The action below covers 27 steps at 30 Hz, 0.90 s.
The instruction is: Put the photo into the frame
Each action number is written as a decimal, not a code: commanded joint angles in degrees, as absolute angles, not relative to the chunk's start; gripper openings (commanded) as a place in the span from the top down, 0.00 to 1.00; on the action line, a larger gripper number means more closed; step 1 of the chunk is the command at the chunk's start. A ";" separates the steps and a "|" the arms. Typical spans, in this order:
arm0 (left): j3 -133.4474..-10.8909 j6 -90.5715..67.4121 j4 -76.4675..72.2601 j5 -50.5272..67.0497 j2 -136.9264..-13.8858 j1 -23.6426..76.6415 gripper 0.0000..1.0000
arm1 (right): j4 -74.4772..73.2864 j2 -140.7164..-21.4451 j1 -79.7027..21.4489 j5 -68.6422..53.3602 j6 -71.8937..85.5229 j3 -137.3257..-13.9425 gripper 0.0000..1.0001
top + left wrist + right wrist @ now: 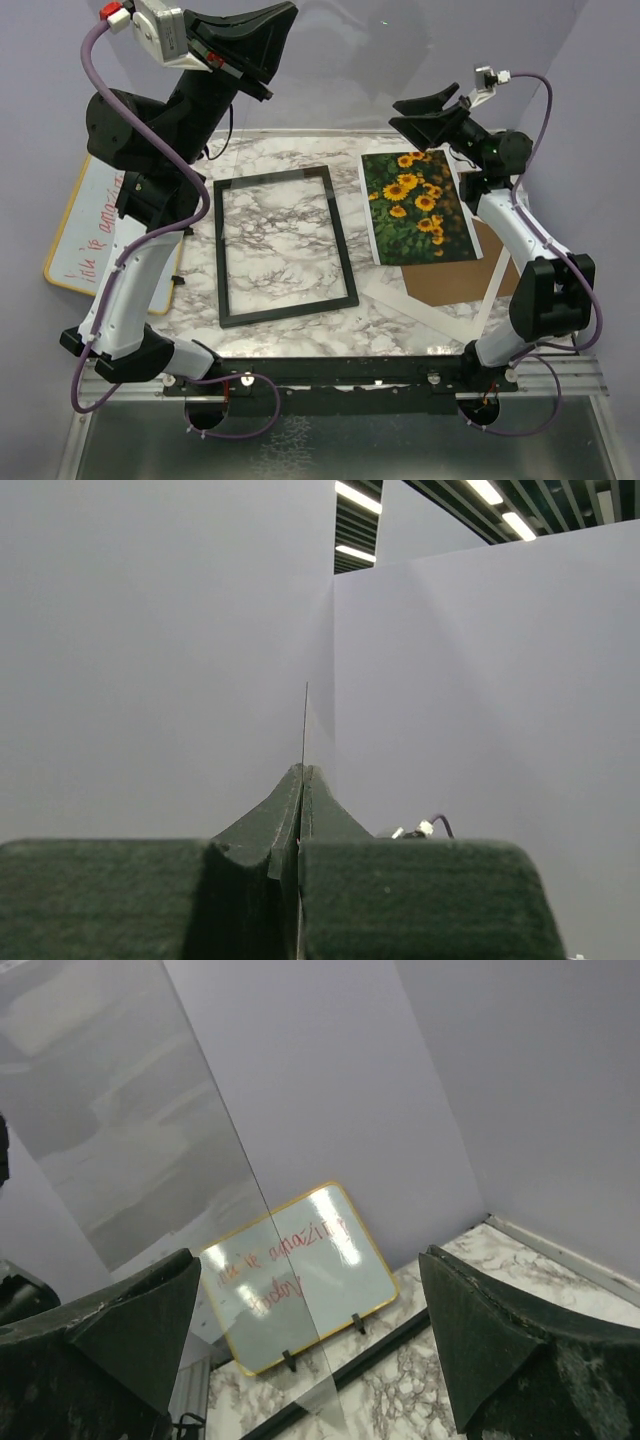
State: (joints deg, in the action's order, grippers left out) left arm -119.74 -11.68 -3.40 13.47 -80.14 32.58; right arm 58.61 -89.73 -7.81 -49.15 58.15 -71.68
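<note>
The black frame [285, 245] lies flat on the marble table, and the marble shows through its opening. To its right the sunflower photo [420, 208] lies face up. My left gripper [270, 50] is raised high above the table's back left, shut on a thin clear pane. That pane shows edge-on [304, 725] above the closed fingertips of the left gripper [302, 770]. My right gripper [425, 112] hovers open over the photo's far end, holding nothing. In the right wrist view the clear pane [150, 1140] hangs in front of the right gripper [308, 1260], with a frame edge [380, 1355] below.
A yellow-rimmed whiteboard [90, 235] leans at the left, also seen as the whiteboard [300, 1275] through the pane. A brown backing board [460, 275] and a white mat [450, 310] lie under the photo's near end. Grey walls enclose the back and sides.
</note>
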 commanded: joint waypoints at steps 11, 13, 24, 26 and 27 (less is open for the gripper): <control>-119.69 -14.78 -6.88 4.47 -81.41 32.43 1.00 | 88.20 -89.54 -9.52 -61.43 76.34 -72.38 0.15; -119.59 -14.77 -6.91 1.82 -81.79 32.41 1.00 | 86.52 -87.97 -9.51 -62.27 75.28 -70.80 0.26; -118.53 -13.89 -6.10 -4.07 -83.20 32.43 1.00 | 77.95 -84.34 -9.48 -62.86 74.75 -71.21 0.88; -117.96 -13.97 -5.45 -5.54 -83.07 32.43 1.00 | 76.11 -84.20 -9.53 -62.47 74.56 -71.57 0.95; -117.57 -13.97 -4.93 -6.50 -82.99 32.43 1.00 | 74.86 -84.20 -9.51 -62.06 74.41 -71.62 0.98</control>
State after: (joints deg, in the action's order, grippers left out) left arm -118.67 -14.09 -4.95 -1.32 -83.18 32.58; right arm 79.18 -85.62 -9.32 -61.45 74.56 -70.04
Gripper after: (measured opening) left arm 0.003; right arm 0.066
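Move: The clear sheet hangs from the left hand's shut fingers. Its middle is some 12 cm below that hand, about 8 cm to its right and roughly level front to back. From the open right hand, the sheet's middle is about 13 cm back, 9 cm left and 14 cm higher. Some 44 cm below the right hand, the photo lies 14 cm to the right and 2 cm farther out, and the empty frame 22 cm left and 7 cm back. The right fingers close from wide open until almost shut, pinching the free edge of the clear sheet. To get there, that hand draws back about 10 cm, swinging counter-clockwise some 15 degrees as its fingers tip up a little. Meanwhile the left hand keeps its grip high up and brings the sheet forward by 5 or 6 cm, turning slightly. ##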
